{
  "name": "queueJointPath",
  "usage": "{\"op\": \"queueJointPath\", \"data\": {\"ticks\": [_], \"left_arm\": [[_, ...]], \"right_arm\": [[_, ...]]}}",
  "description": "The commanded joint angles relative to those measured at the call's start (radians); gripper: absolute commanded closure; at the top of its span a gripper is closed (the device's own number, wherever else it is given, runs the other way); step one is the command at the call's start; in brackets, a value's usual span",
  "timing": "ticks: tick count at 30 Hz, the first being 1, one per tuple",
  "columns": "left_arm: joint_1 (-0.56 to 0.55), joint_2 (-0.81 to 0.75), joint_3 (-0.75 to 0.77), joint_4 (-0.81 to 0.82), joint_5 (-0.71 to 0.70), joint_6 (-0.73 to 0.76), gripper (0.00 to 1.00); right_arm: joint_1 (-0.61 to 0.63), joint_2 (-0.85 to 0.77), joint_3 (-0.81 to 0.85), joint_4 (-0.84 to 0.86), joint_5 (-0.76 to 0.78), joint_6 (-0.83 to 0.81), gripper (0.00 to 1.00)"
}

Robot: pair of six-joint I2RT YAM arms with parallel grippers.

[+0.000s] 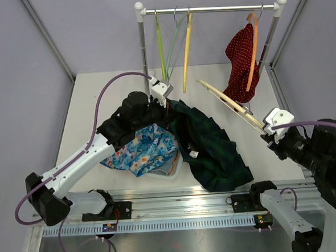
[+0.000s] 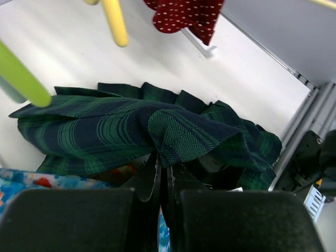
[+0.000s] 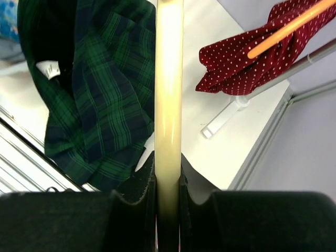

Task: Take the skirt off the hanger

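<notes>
The dark green plaid skirt lies spread on the table, apart from the hanger. One fold of it is pinched and lifted by my left gripper, which is shut on the cloth. In the left wrist view the skirt drapes over the closed left gripper. My right gripper is shut on one end of a cream hanger, held bare in the air to the right of the skirt. The right wrist view shows the hanger clamped in my right gripper, with the skirt on the table below.
A clothes rack stands at the back with green and yellow hangers and a red dotted garment on an orange hanger. A blue floral garment lies left of the skirt. A metal rail runs along the near edge.
</notes>
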Motion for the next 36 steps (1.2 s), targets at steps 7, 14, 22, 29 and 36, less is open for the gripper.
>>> {"op": "queueJointPath", "data": {"ticks": [7, 14, 22, 29, 36], "left_arm": [[-0.014, -0.01, -0.033, 0.239, 0.131, 0.028, 0.72], [-0.019, -0.024, -0.014, 0.276, 0.202, 0.037, 0.27], [-0.022, -0.206, -0.057, 0.161, 0.129, 0.155, 0.14], [-0.022, -0.463, -0.189, 0.082, 0.004, 0.169, 0.07], [-0.022, -0.632, -0.318, 0.031, -0.068, 0.117, 0.02]], "right_arm": [[-0.01, 0.245, 0.065, 0.291, 0.095, 0.371, 1.0], [-0.009, 0.532, 0.27, 0.426, 0.207, 0.493, 1.0], [-0.004, 0.785, 0.552, 0.419, 0.186, 0.67, 1.0], [0.016, 0.972, 0.715, 0.407, 0.246, 0.77, 1.0], [0.039, 1.057, 0.77, 0.456, 0.328, 0.787, 1.0]]}}
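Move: The right hand holds the bare pale hanger by one end; the free stretch of rail it goes for is about 42 cm ahead, 6 cm left and some 12 cm above. The orange hanger is roughly 31 cm ahead, about level sideways, with the red dotted garment's middle around 28 cm ahead and 4 cm left. The left hand pinches the green skirt, whose middle lies some 14 cm right and 7 cm back; the basket is about 9 cm left, 4 cm back and 20 cm below. The right hand keeps its grip on the emptied hanger and carries it fast forward, some 32 cm with a little rise, turning clockwise with its left side rolling up about 30 degrees, to bring the hook to the rail just left of the orange hanger, sinking a couple of centimetres at the last. Meanwhile the left fingers open wide and let go of the skirt while the hand eases slightly right and up, then it draws back and left over the basket, about 9 cm each way and some 8 cm higher overall, tipping its fingers upward. ##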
